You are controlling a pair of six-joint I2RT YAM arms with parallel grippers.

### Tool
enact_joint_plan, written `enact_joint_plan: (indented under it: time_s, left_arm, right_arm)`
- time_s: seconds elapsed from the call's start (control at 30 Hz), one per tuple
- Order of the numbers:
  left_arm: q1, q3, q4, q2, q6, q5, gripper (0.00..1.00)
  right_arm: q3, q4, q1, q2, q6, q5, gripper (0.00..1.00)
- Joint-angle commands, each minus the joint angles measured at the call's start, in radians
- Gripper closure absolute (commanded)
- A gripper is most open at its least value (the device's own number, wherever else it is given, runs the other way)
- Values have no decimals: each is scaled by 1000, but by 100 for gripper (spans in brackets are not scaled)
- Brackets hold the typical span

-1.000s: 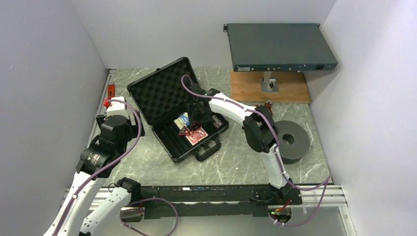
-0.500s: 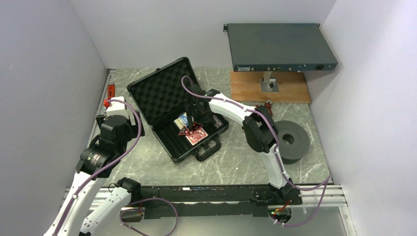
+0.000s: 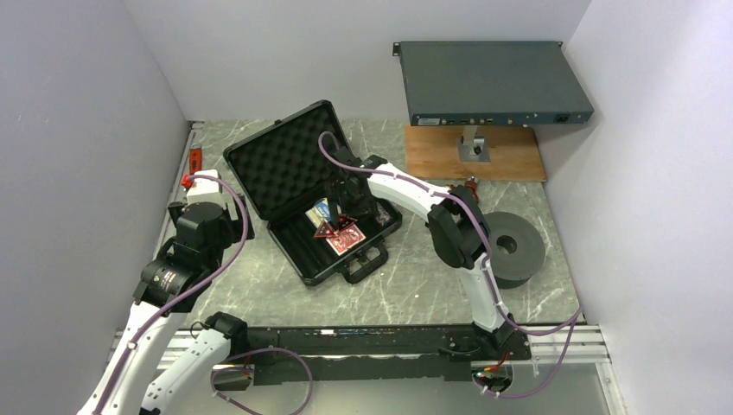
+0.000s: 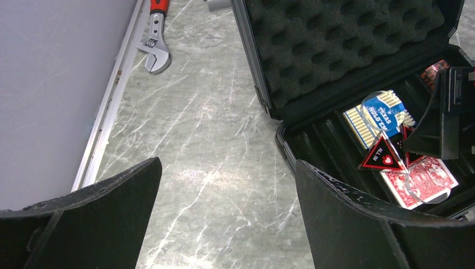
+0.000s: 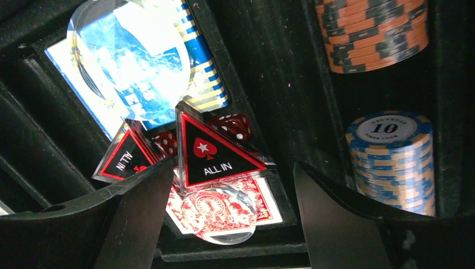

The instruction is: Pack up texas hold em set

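Note:
The black briefcase (image 3: 285,169) lies open on the table, its foam lid (image 4: 347,39) tipped back. Its tray holds a blue deck (image 5: 193,84), a red deck (image 5: 263,204), two red-black triangular tokens (image 5: 215,154) (image 5: 126,159), red dice (image 5: 232,124), an orange chip roll (image 5: 372,31) and a blue chip roll (image 5: 392,159). A clear round disc rests on each deck. My right gripper (image 5: 232,165) hangs open over the tray, its fingers either side of the upright ALL IN token. My left gripper (image 4: 227,168) is open over bare table left of the case, holding nothing.
A grey rack-mount box (image 3: 493,82) stands on a post above a wooden board (image 3: 475,156) at the back right. A black round disc (image 3: 510,251) sits right of the case. A red-handled wrench (image 4: 157,33) lies by the left wall rail.
The right gripper's jaws have spread wider over the tray. The left arm has not moved.

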Motion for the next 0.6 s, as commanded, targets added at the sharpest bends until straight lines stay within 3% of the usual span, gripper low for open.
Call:
enact_joint_plan:
  time_s: [0.0,0.13,0.23,0.47,0.57]
  left_arm:
    - [7,10,26,-3,-6,-2,5]
    - [7,10,26,-1,-5,-3,5]
    - [8,10,27,-2,-5,-3,5]
    - [8,10,27,4,-6,-1,5]
    - [8,10,29,6,-4,3,5]
  right_arm:
    - [54,-19,-11,-91,-26,51,18]
    - [34,-7,-27,-117,-43,80,20]
    - [10,5,-43,-133,-59,93,27]
    - [-53,50,-52,-145,-132,103,65]
    - [-77,63,-52,-143,-161,92,75]
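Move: The blue chip stack in the open case lies about 9 cm to the right of the right hand and 1 cm ahead, some 3 cm lower. The spade All In triangle is almost straight below, about 1 cm left and 1 cm down. The orange chip stack is 8 cm ahead and 3 cm right, and the red card deck 4 cm back. From the left hand, the blue stack is roughly 12 cm ahead, 33 cm right and 23 cm down. The spade All In triangle, already released, is left behind as the right hand lifts about 4 cm, swinging right and forward over the case towards the blue chip stack. The rise turns into a slight dip at the end while the hand keeps drifting right. On the way the open fingers close to roughly a third, and their tips tilt slightly forward. ##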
